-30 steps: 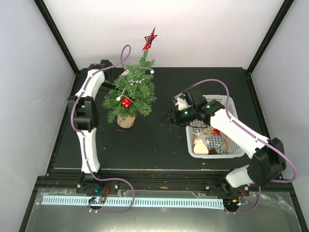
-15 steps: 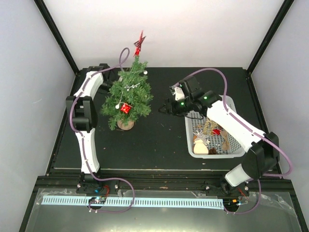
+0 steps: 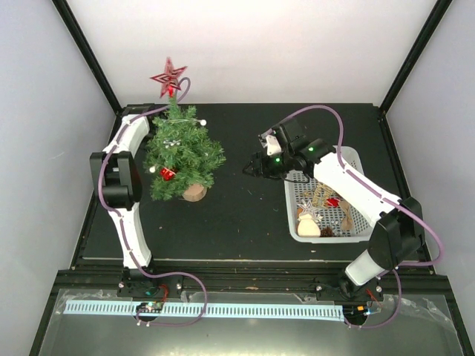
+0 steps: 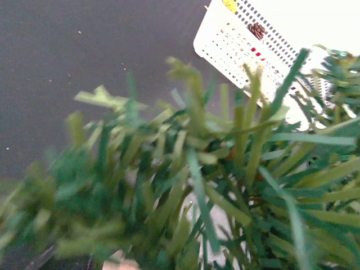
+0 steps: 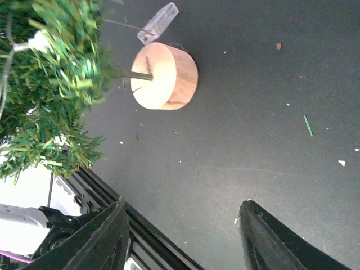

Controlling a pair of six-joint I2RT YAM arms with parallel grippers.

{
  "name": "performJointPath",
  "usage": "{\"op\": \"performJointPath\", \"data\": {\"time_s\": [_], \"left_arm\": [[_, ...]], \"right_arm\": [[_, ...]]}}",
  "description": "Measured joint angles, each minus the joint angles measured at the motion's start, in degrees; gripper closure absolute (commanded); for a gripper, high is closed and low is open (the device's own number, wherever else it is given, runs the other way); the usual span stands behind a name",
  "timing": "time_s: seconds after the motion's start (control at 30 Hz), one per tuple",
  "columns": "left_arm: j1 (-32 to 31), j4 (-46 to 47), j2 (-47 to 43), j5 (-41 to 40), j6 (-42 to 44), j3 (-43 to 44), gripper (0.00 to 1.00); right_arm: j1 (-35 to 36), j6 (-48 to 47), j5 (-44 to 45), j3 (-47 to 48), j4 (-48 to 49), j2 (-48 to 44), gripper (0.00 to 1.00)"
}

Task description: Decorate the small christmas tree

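The small christmas tree (image 3: 182, 152) leans left at the table's far left, its round tan base (image 3: 195, 192) low at the right. It carries a red star (image 3: 168, 76) on top, a red gift box (image 3: 168, 173) and white beads. My left arm (image 3: 119, 178) reaches into the tree from behind. Its fingers are buried in the branches, and green needles (image 4: 197, 185) fill the left wrist view. The tree follows that arm, so the grip is on it. My right gripper (image 3: 252, 169) (image 5: 185, 236) hovers open and empty over the mat, right of the base (image 5: 166, 76).
A white basket (image 3: 355, 159) at the right holds several ornaments, among them a snowman figure (image 3: 308, 226), a pinecone (image 3: 326, 232) and a silver star (image 3: 308, 211). A clear plastic piece (image 5: 158, 22) lies by the tree base. The table's black left rail (image 5: 146, 236) runs near the tree.
The tree has swung and tipped to the left together with my left arm, the star moving well left. My right gripper shifted slightly toward the far side of the table and is still moving.
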Motion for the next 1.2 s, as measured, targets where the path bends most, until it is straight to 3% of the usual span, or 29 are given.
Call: {"op": "performJointPath", "data": {"time_s": [0.83, 1.2], "left_arm": [[4.9, 1.9, -2.3, -2.6, -1.6, -2.7, 0.23], [7.9, 1.2, -2.1, -1.7, -2.7, -2.7, 0.09]], "right_arm": [[0.0, -0.4, -0.2, -3.7, 0.2, -1.2, 0.44], [0.0, -0.3, -0.7, -6.7, 1.2, -3.0, 0.43]]}}
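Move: My empty left hand is in among the branches on the far side of the christmas tree. The tree's middle lies about 7 cm back from it, level sideways and a few centimetres higher. The red gift hangs roughly 12 cm back and 5 cm left, near hand height; the red star is some 24 cm up, 5 cm back and 3 cm left. From my right hand the tree's middle is about 19 cm left and 4 cm ahead. I draw my left hand about 6 cm to the left, backing its half-open fingers out towards the tree's left side and swinging the hand some 10 degrees counter-clockwise. The fingers spread from partly open to nearly wide, mostly late on, and the hand still brushes the foliage. My empty right hand eases down and back about 3 cm, clear of the tree. ##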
